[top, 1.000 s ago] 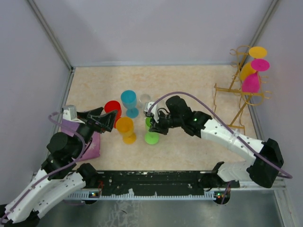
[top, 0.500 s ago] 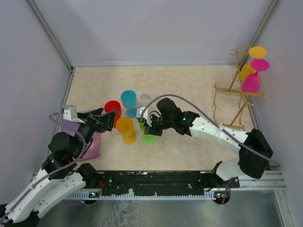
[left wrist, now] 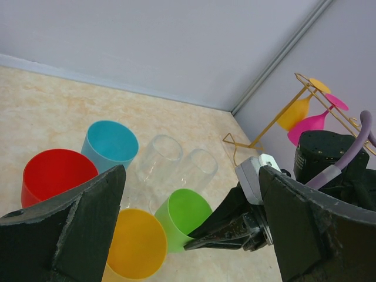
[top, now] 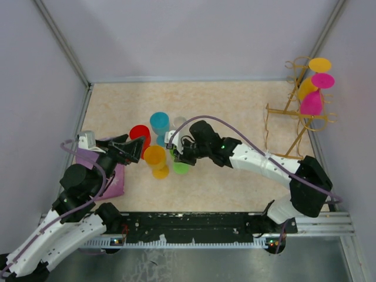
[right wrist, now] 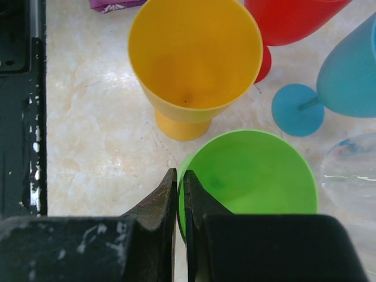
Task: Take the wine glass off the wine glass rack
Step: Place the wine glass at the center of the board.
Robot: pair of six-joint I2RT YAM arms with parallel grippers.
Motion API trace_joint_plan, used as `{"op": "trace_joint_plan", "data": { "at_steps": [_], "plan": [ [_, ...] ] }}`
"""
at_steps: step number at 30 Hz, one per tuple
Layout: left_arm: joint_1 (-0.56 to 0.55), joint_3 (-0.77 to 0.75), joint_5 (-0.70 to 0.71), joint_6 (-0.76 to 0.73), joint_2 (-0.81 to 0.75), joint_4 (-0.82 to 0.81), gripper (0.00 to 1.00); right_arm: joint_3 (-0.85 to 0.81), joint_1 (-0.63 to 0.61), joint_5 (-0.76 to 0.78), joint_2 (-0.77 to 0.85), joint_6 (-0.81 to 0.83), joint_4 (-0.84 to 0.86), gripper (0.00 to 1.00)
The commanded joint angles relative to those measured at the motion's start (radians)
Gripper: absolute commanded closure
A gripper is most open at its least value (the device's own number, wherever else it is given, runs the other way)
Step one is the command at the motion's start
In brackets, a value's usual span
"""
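The gold wire wine glass rack [top: 292, 110] stands at the far right with an orange wine glass [top: 307, 89] and a magenta one [top: 311, 103] hanging on it; it also shows in the left wrist view, the rack [left wrist: 262, 134] at right. My right gripper [top: 176, 154] is shut on the rim of a green wine glass [top: 181, 167] mid-table, one finger inside the bowl and one outside. The right wrist view shows that grip [right wrist: 179, 174] on the green wine glass [right wrist: 252, 176]. My left gripper [top: 133, 147] is open and holds nothing.
Close to the green glass stand a yellow glass [top: 155, 158], a red one [top: 140, 135], a blue one [top: 160, 124] and a clear one [top: 179, 124]. A purple item [top: 112, 177] lies under the left arm. Grey walls close in the table on three sides.
My right arm has carried the green glass leftward, up beside the yellow glass. The left arm has not moved.
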State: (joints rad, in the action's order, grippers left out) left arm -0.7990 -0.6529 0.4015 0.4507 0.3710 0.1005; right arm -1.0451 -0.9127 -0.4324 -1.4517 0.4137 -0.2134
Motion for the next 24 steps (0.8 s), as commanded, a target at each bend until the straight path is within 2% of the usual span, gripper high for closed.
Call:
{"op": "trace_joint_plan", "data": {
  "at_steps": [1,7,9,11,12,15,19,24],
  "plan": [
    [-0.002,-0.002,0.008,0.008,-0.01,0.001,0.0,-0.049,-0.011,0.06,-0.036,-0.009,0.058,0.95],
    [-0.002,-0.005,0.007,0.009,-0.009,0.007,0.0,-0.065,-0.016,0.128,-0.067,-0.018,0.106,0.93],
    [-0.002,-0.006,0.004,0.01,-0.01,0.01,0.0,-0.07,-0.015,0.145,-0.072,-0.019,0.121,0.89],
    [-0.001,-0.007,0.004,0.01,-0.01,0.009,0.0,-0.07,-0.015,0.163,-0.072,-0.027,0.148,0.78],
    [-0.001,-0.006,0.005,0.01,-0.01,0.009,0.0,-0.069,-0.016,0.171,-0.073,-0.033,0.16,0.77],
    [-0.002,-0.007,0.002,0.01,-0.009,0.01,0.0,-0.066,-0.016,0.165,-0.063,-0.043,0.187,0.76],
    [-0.002,-0.006,0.001,0.012,-0.01,0.014,0.0,-0.042,-0.016,0.164,-0.028,-0.061,0.25,0.7],
    [-0.002,-0.007,-0.003,0.01,-0.01,0.016,0.0,-0.018,-0.016,0.165,0.028,-0.078,0.304,0.69]
  ]
}}
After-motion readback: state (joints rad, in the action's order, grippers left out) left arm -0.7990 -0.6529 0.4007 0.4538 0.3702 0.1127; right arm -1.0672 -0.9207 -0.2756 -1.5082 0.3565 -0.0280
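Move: The right gripper still pinches the near side of the green wine glass's rim. The glass's middle is about 3 cm ahead of it, 1 cm left and 7 cm below. The yellow glass stands about 8 cm left and 1 cm ahead of that hand, the blue one 14 cm ahead and 7 cm left, and the nearer clear one 14 cm straight ahead. From the left gripper, the green glass is about 4 cm ahead, 12 cm right and 25 cm below. Slide the standing green glass forward and somewhat left by its rim with the right gripper, past the yellow glass towards the blue and clear ones, reaching about 4 cm forward in all. Turn the wrist roughly 10 degrees clockwise as you go. Around the last third of that reach, open the fingers partway to release the rim, one inside the bowl and one outside, and begin to lift, under 2 cm. ##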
